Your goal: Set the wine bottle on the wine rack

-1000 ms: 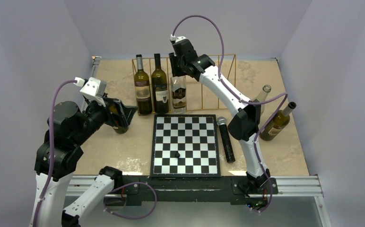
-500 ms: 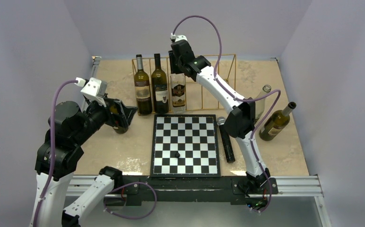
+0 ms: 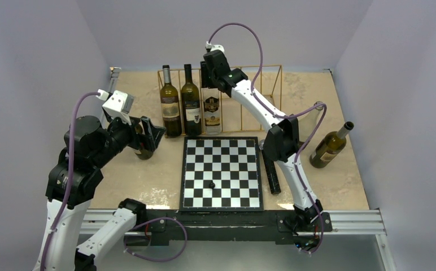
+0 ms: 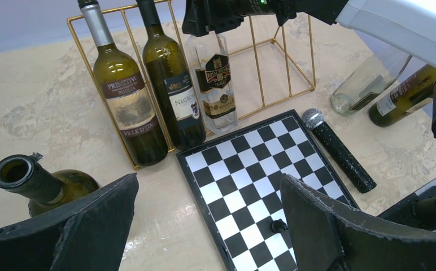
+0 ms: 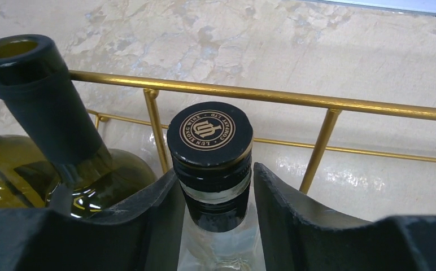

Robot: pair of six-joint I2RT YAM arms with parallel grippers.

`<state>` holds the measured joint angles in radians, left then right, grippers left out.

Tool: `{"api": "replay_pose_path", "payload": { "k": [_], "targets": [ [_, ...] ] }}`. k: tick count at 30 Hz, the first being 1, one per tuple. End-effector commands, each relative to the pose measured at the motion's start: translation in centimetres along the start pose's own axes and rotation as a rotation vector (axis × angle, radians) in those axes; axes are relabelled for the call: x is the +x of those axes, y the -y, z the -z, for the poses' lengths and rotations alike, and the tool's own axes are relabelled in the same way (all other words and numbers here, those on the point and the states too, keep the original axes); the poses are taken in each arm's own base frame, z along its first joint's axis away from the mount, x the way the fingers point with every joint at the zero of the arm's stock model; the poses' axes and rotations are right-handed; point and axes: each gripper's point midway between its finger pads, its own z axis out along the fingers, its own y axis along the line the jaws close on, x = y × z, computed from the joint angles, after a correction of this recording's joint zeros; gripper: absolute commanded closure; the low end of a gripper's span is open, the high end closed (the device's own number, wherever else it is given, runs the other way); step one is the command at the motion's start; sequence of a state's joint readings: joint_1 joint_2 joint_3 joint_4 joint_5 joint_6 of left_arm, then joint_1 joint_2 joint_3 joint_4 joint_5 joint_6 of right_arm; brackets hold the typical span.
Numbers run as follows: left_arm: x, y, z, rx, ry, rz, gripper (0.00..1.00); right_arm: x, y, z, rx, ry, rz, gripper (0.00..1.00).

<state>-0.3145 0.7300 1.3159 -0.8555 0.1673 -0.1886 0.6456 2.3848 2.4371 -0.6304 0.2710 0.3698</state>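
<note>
The wine bottle (image 3: 212, 110), clear glass with a black cap (image 5: 210, 132) and a dark label (image 4: 218, 90), stands upright in the gold wire wine rack (image 3: 267, 67), third slot from the left. My right gripper (image 5: 214, 180) reaches over the rack's top bar (image 5: 328, 104) and flanks the bottle's neck just below the cap. Its jaws are slightly parted, with a thin gap at the right finger. From above, this gripper (image 3: 207, 79) sits at the bottle's top. My left gripper (image 4: 207, 186) hangs wide open at the left (image 3: 148, 135), holding nothing.
Two dark bottles (image 3: 170, 107) (image 3: 191, 104) fill the rack's left slots. An open green bottle (image 4: 40, 183) stands by my left finger. A chessboard (image 3: 221, 172) with one black piece (image 3: 210, 184), a microphone (image 3: 272, 169) and an upright bottle (image 3: 330, 147) are nearer.
The right arm stood the clear bottle up straight in the rack, and its jaws have loosened from the neck. The left arm shifted slightly, still open.
</note>
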Motion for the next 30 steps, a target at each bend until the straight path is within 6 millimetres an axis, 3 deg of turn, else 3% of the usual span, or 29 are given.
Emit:
{"api": "replay_pose_path", "payload": {
  "k": [1,9,16,20,24,27,30],
  "targets": [
    [-0.9,0.0,0.2,-0.001,0.02,-0.024,0.01,3.4,-1.1,0.7,-0.017,-0.123,-0.008,0.49],
    [-1.1,-0.1,0.3,-0.005,0.026,-0.029,0.01,0.9,-1.0,2.7,-0.014,-0.067,-0.023,0.26],
    [-1.1,0.0,0.4,-0.004,0.028,-0.021,0.01,-2.7,-0.3,5.8,0.01,0.015,-0.012,0.21],
    [-1.0,0.1,0.4,0.0,0.027,-0.016,0.01,-6.5,-0.2,10.0,-0.027,0.107,0.009,0.14],
    [-1.0,0.3,0.6,0.009,0.04,-0.014,0.01,-10.3,0.9,15.8,-0.044,0.216,0.034,0.09],
    [-1.1,0.4,0.5,0.02,0.054,-0.008,0.01,-11.2,2.0,20.1,-0.046,0.237,0.057,0.09],
    [-0.8,0.5,0.3,0.028,0.052,-0.001,0.01,-10.4,4.3,24.0,-0.003,0.218,0.077,0.09]
  ]
}}
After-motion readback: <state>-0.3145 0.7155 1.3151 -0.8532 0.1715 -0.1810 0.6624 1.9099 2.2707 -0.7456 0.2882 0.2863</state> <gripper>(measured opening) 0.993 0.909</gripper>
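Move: The right hand has its part-open fingers around the neck of the clear wine bottle leaning on the rack; the middle of that bottle lies about 5 cm back and 10 cm below. The dark-necked bottle leans 8 cm to the left of it and level with it, the silver-necked one 16 cm left of it, also level. The chessboard's middle is some 29 cm back of the hand, 5 cm right and 22 cm down. From the left hand, the clear bottle is roughly 28 cm ahead, 18 cm right and 27 cm below. The right fingers let go of the clear bottle's neck, opening from about half to nearly full while the hand eases back and down by only a centimetre or so. Then the hand pulls away fast, ending about 18 cm higher, 9 cm back and 6 cm to the right, clear of the rack, as the wrist tips up some 10 degrees. ##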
